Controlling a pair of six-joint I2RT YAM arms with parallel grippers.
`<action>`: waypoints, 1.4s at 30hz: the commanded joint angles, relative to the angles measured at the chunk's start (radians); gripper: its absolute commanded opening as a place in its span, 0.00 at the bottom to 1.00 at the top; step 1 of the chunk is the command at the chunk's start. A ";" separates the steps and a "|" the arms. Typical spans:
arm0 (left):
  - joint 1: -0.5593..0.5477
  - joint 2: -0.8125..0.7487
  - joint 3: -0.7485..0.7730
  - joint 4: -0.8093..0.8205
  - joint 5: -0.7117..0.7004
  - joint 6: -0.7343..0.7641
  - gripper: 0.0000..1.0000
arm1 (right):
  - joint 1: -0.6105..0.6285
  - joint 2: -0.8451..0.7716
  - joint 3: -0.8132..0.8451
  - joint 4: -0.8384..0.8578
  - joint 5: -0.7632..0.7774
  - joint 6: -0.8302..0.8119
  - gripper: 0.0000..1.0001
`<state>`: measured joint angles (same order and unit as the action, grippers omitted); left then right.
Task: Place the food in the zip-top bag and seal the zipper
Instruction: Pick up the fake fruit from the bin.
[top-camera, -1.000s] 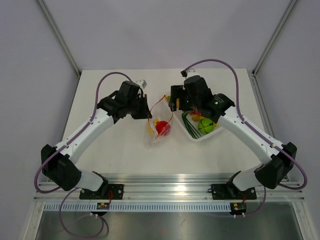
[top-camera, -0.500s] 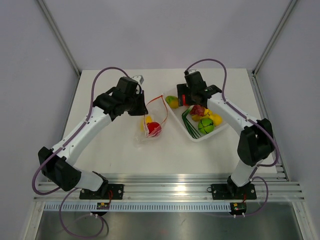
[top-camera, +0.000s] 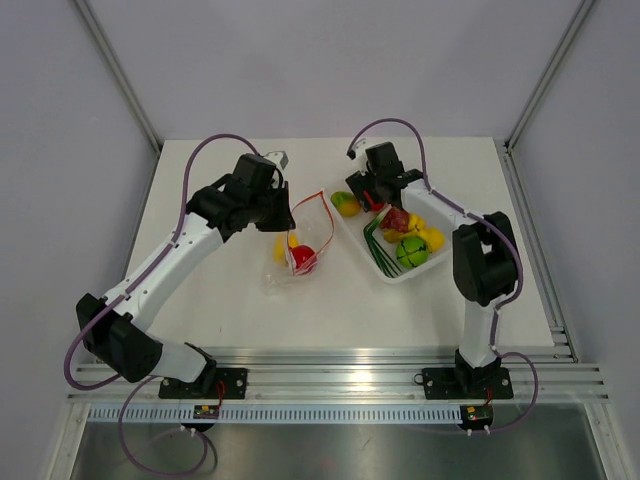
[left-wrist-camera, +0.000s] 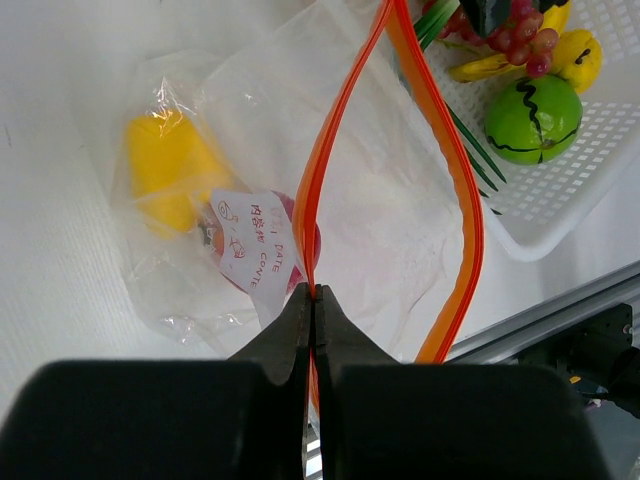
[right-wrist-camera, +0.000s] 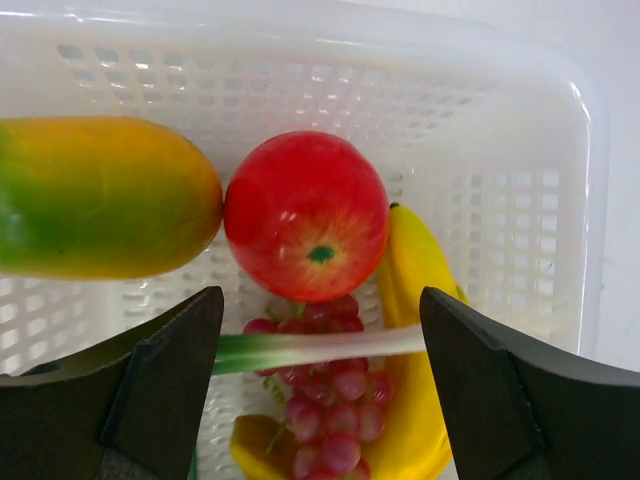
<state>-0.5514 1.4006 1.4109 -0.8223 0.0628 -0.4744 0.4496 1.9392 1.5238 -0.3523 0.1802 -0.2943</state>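
Note:
The zip-top bag (top-camera: 297, 252) lies left of the tray with a yellow pepper (left-wrist-camera: 170, 165) and a red round fruit (left-wrist-camera: 303, 243) inside. Its mouth gapes, the orange-red zipper (left-wrist-camera: 340, 130) spread in a loop. My left gripper (left-wrist-camera: 313, 292) is shut on one side of that zipper, holding the mouth up. My right gripper (right-wrist-camera: 320, 300) hangs open over the tray's far end, nothing between its fingers. Below it lie a red round fruit (right-wrist-camera: 305, 215), the mango (right-wrist-camera: 100, 195), the banana (right-wrist-camera: 415, 290), grapes (right-wrist-camera: 335, 400) and a green stalk (right-wrist-camera: 300, 348). A green round fruit (top-camera: 410, 251) lies nearer.
The white perforated tray (top-camera: 390, 276) sits right of the bag, its near corner pointing toward the arm bases. A white label (left-wrist-camera: 250, 240) is stuck on the bag. The table's near edge with its metal rail (top-camera: 340, 360) lies beyond the bag's mouth in the left wrist view.
My right arm has come down lower over the tray, and its jaws have spread wider. The left gripper and bag have shifted slightly left.

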 joint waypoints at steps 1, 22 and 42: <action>0.005 -0.026 0.028 0.020 -0.017 0.023 0.00 | -0.031 0.061 0.067 0.023 -0.089 -0.183 0.85; 0.007 -0.008 0.016 0.028 -0.008 0.023 0.00 | -0.074 0.158 0.058 0.098 -0.231 -0.269 0.88; 0.005 -0.008 -0.013 0.086 0.051 -0.006 0.00 | -0.083 -0.334 -0.180 0.136 -0.242 0.015 0.62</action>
<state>-0.5499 1.4010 1.3991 -0.8043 0.0834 -0.4690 0.3710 1.7000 1.3361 -0.1852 -0.0574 -0.3782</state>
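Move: The red apple in the bin is just under the open right gripper, roughly 3 cm ahead, level left to right and 6 cm below. Beside it the mango sits about 8 cm left of the gripper and 2 ahead; the grapes lie some 3 cm back and 5 right, the bananas about 3 back and 8 right, all 7 or 8 cm down. From the left gripper, still pinching the bag's rim, the apple is about 20 cm ahead, 23 right and 17 below. Lower the open right gripper about 5 cm and slightly forward over the red apple, turning it some 15 degrees counter-clockwise so the fingers come down either side. Narrow the fingers slightly until the pads grip the apple, then lift it about 12 cm, drawing back roughly 4 cm and tipping the fingers a little forward-up. ##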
